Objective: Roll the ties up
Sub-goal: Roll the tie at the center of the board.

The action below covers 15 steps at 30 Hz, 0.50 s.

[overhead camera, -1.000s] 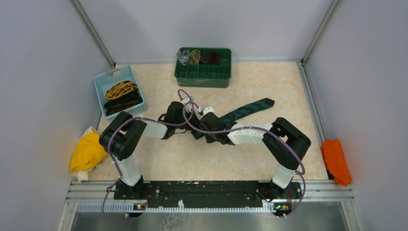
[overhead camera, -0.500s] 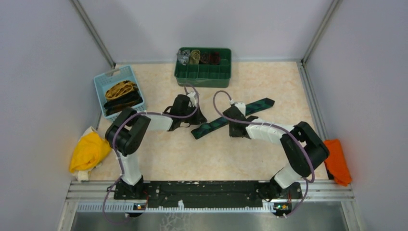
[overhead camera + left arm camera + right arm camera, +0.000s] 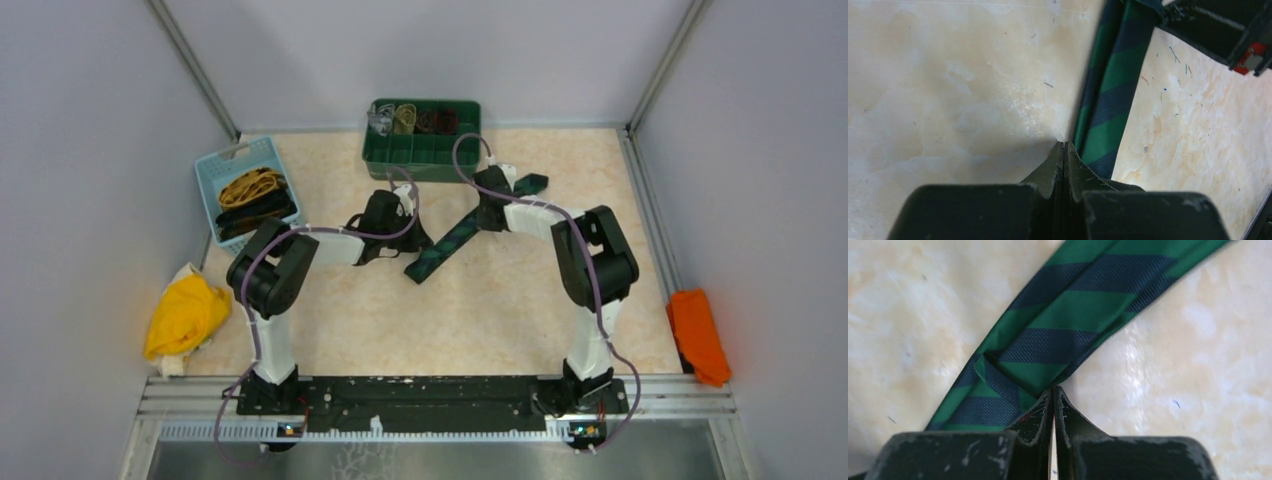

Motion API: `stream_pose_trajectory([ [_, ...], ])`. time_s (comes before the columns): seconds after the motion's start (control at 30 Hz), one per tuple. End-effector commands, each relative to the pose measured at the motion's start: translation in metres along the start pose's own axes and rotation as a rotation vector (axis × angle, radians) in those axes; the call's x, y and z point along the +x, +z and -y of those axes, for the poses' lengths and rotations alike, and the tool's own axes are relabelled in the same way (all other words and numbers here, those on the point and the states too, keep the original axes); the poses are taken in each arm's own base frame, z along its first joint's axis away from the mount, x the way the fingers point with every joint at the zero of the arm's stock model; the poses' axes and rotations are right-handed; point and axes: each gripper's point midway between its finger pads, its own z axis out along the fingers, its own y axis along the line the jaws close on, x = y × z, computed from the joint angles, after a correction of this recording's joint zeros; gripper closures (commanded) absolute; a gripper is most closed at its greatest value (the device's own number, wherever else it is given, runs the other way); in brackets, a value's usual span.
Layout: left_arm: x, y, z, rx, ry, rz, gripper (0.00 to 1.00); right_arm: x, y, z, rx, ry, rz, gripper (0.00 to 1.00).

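A dark green tie [image 3: 455, 238] with navy stripes lies diagonally on the table, its near end at centre and its wide pointed end [image 3: 535, 183] near the green crate. My left gripper [image 3: 418, 243] is shut, its tips [image 3: 1064, 145] on the table against the tie's left edge [image 3: 1108, 100]; nothing shows between the jaws. My right gripper [image 3: 489, 222] is shut, pinching a folded edge of the tie [image 3: 1068, 315] at its tips [image 3: 1054, 388]. Mustard-yellow [image 3: 250, 185] and black [image 3: 258, 212] ties lie in the blue basket.
A green divided crate [image 3: 425, 158] stands at the back, with rolled ties [image 3: 410, 118] in its rear cells. A blue basket [image 3: 225, 165] is at the back left. A yellow cloth [image 3: 185, 315] lies at the left edge and an orange cloth [image 3: 697, 335] at the right edge.
My right gripper has swung from the table's centre toward the back, dragging the tie's upper part with it, so the tie lies steeper. My left gripper has shifted slightly right.
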Motion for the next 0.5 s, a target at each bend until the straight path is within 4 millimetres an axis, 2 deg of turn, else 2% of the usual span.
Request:
stream_pose_trajectory([
  [0.0,0.076,-0.005,-0.048,-0.155,-0.018,-0.211,1.00,0.056,0.024,0.015,0.046,-0.079,-0.205,1.00],
  [0.07,0.075,-0.006,-0.049,-0.162,-0.011,-0.207,1.00,0.061,0.019,0.016,0.028,-0.082,-0.207,1.00],
  [0.17,0.074,-0.009,-0.056,-0.202,-0.008,-0.201,1.00,0.071,0.002,0.014,-0.019,-0.096,-0.207,1.00],
  [0.33,0.063,-0.027,-0.075,-0.334,-0.029,-0.156,1.00,0.088,-0.045,-0.013,-0.098,-0.264,-0.153,1.00],
  [0.47,0.066,-0.039,-0.079,-0.349,-0.057,-0.152,1.00,0.082,-0.070,-0.031,-0.165,-0.302,-0.068,1.00],
])
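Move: The near, folded end of the tie lies about 14 cm to the left of the right hand and 10 cm nearer the base, roughly 1 cm lower; the far end is some 11 cm ahead and 9 cm to its right. The left fingertips are about 11 cm left of it and 3 cm back; the green bin is 18 cm ahead and 13 cm left. From the left hand that near end lies about 7 cm back and 2 cm left. The right fingertips, shut at the tie's lower-right edge, edge about 1.5 cm forward, then come off it and sweep back some 9 cm and about 3 cm left, level over the board towards the near end, turning around 15 degrees counter-clockwise. The shut left fingertips first hold still at the tie's other edge, then draw off left a good 2 cm. ##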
